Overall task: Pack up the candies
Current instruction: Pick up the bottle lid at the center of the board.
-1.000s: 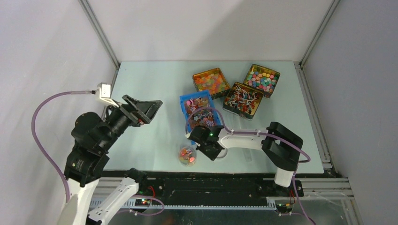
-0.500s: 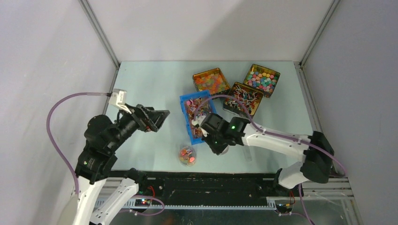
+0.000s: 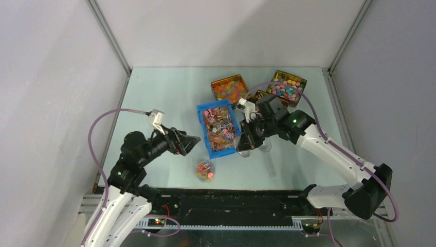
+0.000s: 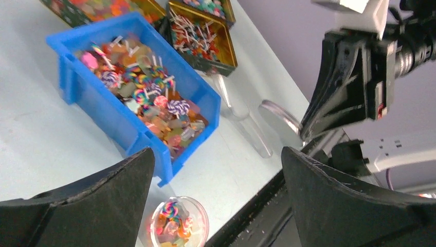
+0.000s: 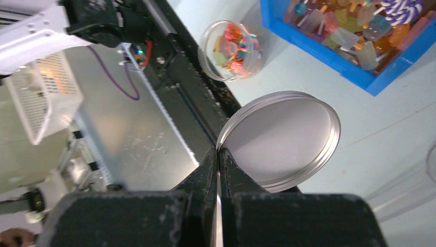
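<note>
The candies [image 3: 220, 129] fill a blue bin [image 3: 200, 122] at mid table; it also shows in the left wrist view [image 4: 97, 105]. More candies lie in a small clear jar [image 3: 205, 170], open, near the front edge, also seen in the left wrist view [image 4: 177, 226] and the right wrist view [image 5: 231, 49]. My right gripper [image 5: 218, 152] is shut on the rim of the round metal jar lid [image 5: 283, 139] and holds it in the air, right of the bin's near end [image 3: 246, 146]. My left gripper [image 4: 216, 154] is open and empty, above and left of the jar [image 3: 190, 142].
Gold tins stand behind the bin: one of orange sweets [image 3: 230, 87], one of pastel sweets [image 3: 288, 85], and a third [image 4: 203, 38] of red-and-white pieces mostly hidden by my right arm from above. A clear scoop [image 3: 268, 160] lies right of the jar.
My right gripper has carried the lid from beside the jar almost straight up. My left gripper has come down and right, towards the jar.
</note>
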You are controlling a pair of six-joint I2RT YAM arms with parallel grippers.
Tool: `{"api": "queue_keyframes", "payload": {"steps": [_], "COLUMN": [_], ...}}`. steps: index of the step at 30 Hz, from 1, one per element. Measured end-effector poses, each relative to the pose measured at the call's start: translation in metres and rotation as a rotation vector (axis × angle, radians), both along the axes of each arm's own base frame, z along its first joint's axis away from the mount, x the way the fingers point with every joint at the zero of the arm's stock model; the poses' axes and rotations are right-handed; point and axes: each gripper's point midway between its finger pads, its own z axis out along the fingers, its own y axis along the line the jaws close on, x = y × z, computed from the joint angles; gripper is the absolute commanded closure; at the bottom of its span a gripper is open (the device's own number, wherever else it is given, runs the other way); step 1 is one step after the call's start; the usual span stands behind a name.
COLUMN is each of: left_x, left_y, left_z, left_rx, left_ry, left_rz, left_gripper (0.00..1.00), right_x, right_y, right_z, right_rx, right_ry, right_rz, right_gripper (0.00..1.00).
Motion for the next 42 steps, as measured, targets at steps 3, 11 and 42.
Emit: {"api": "queue_keyframes", "payload": {"steps": [3,11,42], "left_x": [-0.003,-0.028,-0.041], "left_y": [-0.014,-0.068,-0.143], "left_z": [-0.011,-0.01,0.083], "left_rx": [-0.003,0.053,0.09], "left_ry": [0.022,-0.093,-0.752], "left_rz": [-0.051,-0.284,-0.396], "left_gripper": [0.0,0.0,0.0], "right_x": [0.002,0.009,-0.006], "right_y": [-0.002,-0.012,-0.016], "right_z": [0.011,0.044,0.138], "right_rx": [0.069,0.238,0.57], "right_ry": [0.055,0.162,0.237], "right_rz": [-0.006,-0.024,0.064], "right_gripper": [1.0,1.0,1.0]}}
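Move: The lid, already pinched at its rim by the right fingers, has its middle some 3 cm ahead of the right hand. From the left hand it lies about 18 cm to the right, level fore-and-aft and 5 cm lower. The candy jar stands roughly 6 cm back, 6 cm right and 23 cm below the left hand; the blue tray is centred some 15 cm ahead, 12 cm right and 24 cm down from it. Still pinching the lid by its rim, the right hand lifts it about 14 cm nearly straight up, its left side rolling upward some 30 degrees. The left hand, fingers wide open, swings about 14 cm right and a little back towards the lid, then climbs roughly 8 cm beside it, tipping its fingers up and turning clockwise; no touch by the left fingers can be made out. ##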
